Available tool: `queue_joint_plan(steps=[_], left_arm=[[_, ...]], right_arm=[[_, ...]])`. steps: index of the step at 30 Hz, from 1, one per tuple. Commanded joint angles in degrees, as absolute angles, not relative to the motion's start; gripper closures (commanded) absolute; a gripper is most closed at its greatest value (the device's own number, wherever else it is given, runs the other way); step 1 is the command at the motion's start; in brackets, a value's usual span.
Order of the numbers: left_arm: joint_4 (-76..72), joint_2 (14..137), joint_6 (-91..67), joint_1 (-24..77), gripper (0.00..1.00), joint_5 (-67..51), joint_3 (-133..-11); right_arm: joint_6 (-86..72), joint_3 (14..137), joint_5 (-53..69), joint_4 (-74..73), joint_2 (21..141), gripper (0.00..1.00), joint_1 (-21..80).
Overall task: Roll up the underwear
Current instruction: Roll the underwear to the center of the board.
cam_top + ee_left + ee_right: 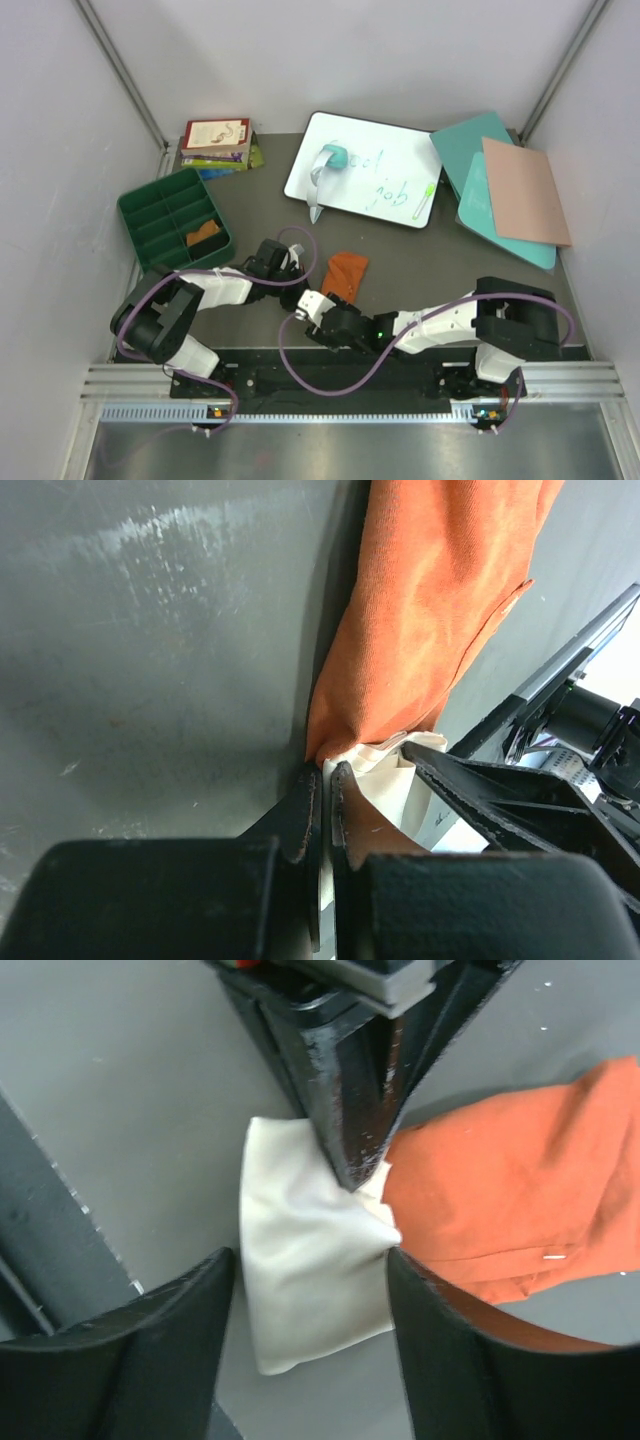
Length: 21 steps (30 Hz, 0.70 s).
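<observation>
The rust-orange underwear point(347, 270) lies flat on the dark table, its cream waistband point(312, 299) turned toward the arms. My left gripper point(325, 780) is shut on the waistband's edge, where the cream band point(395, 770) meets the orange cloth point(430, 610). In the right wrist view the left gripper's fingers point(350, 1110) come down from above onto that seam. My right gripper point(310, 1257) is open and straddles the waistband point(300, 1290). Its right-hand finger touches the fold beside the orange cloth point(510, 1200).
A green compartment tray point(150, 205) at the left holds a tan-orange cloth bundle point(203, 234). Books point(215, 142) lie at the back left. A whiteboard point(385, 190) carries a teal object point(330, 160) and a green marker point(425, 202). Teal and pink boards point(510, 190) lie at the back right.
</observation>
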<state>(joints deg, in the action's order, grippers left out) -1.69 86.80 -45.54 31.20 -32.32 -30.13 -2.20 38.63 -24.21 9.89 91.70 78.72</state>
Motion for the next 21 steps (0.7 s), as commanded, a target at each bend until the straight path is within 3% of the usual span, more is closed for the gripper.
queue_joint_plan(steps=[1,5,8,11,12,13,15,16,21], left_arm=[[3.86,87.89,-42.89,31.03,1.00,-32.34,-30.76],[3.87,87.71,-42.89,30.94,1.00,-33.13,-30.85],[3.52,87.10,-42.89,30.85,1.00,-33.57,-30.85],[2.11,85.61,-43.24,30.67,1.00,-34.01,-29.80],[1.85,85.00,-43.33,30.59,0.95,-33.93,-29.62],[1.76,84.21,-43.68,30.15,0.83,-33.75,-29.36],[1.76,81.22,-44.03,29.45,0.71,-32.88,-28.39],[2.02,79.91,-44.38,28.57,0.59,-32.18,-28.04],[5.97,69.27,-44.21,27.33,0.42,-25.16,-26.19]], right_arm=[[-2.28,38.06,-27.69,10.99,93.52,0.42,79.45],[-2.02,38.32,-27.07,10.46,94.56,0.53,79.36],[-2.11,38.93,-25.59,9.49,95.53,0.68,79.28],[-2.55,39.55,-21.37,8.27,95.45,0.89,79.19],[-2.81,39.90,-18.49,7.65,94.75,1.00,78.67],[-3.77,40.16,-16.98,7.04,94.31,1.00,78.31],[-4.74,41.21,-10.59,4.32,93.00,1.00,77.26],[-6.23,41.74,-8.46,3.18,91.60,1.00,75.60],[-10.72,44.81,8.74,-1.48,88.16,1.00,68.48]])
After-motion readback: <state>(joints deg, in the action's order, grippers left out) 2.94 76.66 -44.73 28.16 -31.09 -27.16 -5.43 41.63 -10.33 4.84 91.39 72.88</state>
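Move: The underwear's cream waistband lies between the right hand's open fingers, about 1 cm ahead and 1 cm below, and the orange body some 9 cm ahead and 6 cm right. The left hand already pinches the waistband's forward end; the waistband's middle lies about 2 cm back, 1 cm right and 1 cm below it, and the orange body some 6 cm ahead and 7 cm right. Right fingers pinch the waistband nearly in place; left fingers then open and rise leftward about 3 cm. ##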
